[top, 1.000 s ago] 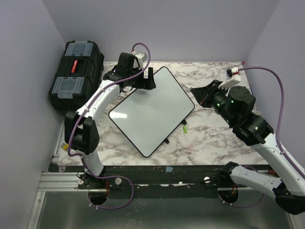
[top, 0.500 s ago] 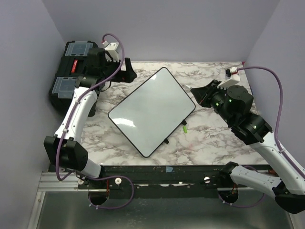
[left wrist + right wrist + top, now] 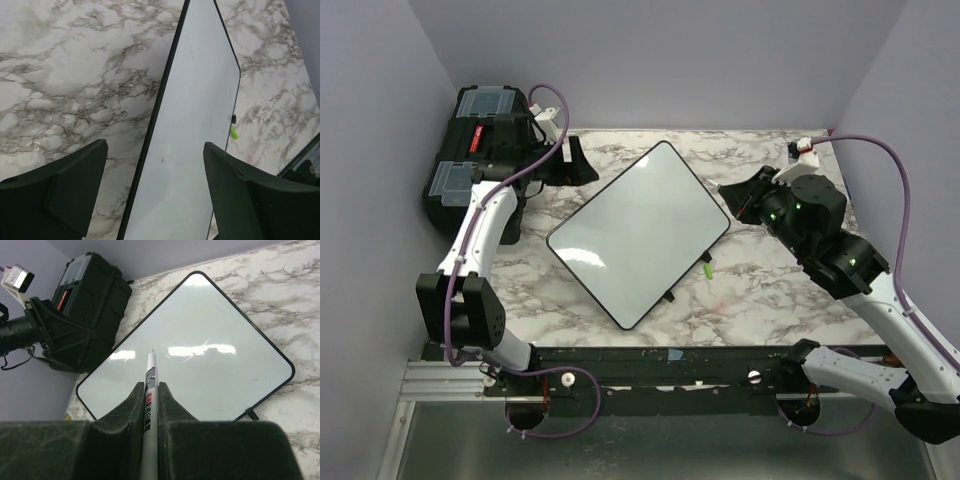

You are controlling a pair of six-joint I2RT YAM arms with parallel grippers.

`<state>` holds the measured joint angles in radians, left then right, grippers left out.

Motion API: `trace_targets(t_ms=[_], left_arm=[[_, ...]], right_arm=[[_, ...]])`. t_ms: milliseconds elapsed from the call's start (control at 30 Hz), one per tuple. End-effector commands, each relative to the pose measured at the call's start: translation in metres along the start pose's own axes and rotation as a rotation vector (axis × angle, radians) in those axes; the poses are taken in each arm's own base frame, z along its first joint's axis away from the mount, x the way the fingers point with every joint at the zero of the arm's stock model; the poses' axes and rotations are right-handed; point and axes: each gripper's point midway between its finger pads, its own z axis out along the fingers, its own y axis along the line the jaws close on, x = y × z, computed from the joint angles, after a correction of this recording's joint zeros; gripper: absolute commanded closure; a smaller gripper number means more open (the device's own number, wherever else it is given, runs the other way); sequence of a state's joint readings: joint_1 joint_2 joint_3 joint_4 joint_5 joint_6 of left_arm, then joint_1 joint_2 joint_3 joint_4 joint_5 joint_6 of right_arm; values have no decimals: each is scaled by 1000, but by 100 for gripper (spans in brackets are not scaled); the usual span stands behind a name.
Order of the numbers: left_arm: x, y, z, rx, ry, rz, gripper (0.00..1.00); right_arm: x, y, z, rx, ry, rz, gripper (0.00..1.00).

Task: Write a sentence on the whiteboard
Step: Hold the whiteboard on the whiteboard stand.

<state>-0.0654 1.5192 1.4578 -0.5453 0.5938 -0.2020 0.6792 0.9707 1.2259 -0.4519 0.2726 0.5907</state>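
The whiteboard lies turned like a diamond on the marble table, its white face blank with no sentence showing. My left gripper hovers open just off the board's upper left edge, next to the toolbox. In the left wrist view its empty fingers frame the board. My right gripper is beside the board's right corner, shut on a white marker. The marker's tip points out over the board.
A black toolbox with clear lid compartments stands at the far left, also in the right wrist view. A small green cap lies on the marble by the board's lower right edge, near a black clip.
My left arm has drawn back from the board's upper left edge toward the toolbox, jaws still apart. The right arm with the marker has barely shifted.
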Motion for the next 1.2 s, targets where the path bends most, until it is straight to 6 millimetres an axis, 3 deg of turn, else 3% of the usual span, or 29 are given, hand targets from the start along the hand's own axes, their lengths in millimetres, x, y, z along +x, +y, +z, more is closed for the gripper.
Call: trace_targets(t_ms=[0, 133, 533, 833, 1167], left_arm=[[25, -14, 14, 163, 111, -61, 23], [39, -5, 23, 153, 163, -108, 30], [70, 4, 35, 159, 234, -208, 34], [85, -11, 35, 264, 285, -256, 48], [96, -13, 37, 312, 337, -270, 57]], right_arm=[[7, 3, -3, -15, 47, -21, 99], [16, 3, -1, -24, 77, -17, 99], [33, 9, 11, -58, 141, -38, 99], [42, 12, 10, -93, 173, -64, 99], [47, 9, 12, -91, 187, -88, 99]])
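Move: The whiteboard's raised upper-left edge has its middle about 4 cm back, 3 cm right and 10 cm below the open left hand. The black toolbox is some 23 cm to that hand's left and 3 cm ahead, 12 cm lower; the green cap lies about 20 cm back, 25 cm right and 22 cm below. From the right hand, holding the marker, the edge is roughly 9 cm ahead, 23 cm left and 20 cm down. Left hand sinks about 9 cm, back and right, tipping down, narrowing astride the whiteboard's edge; marker hand eases left-down. ##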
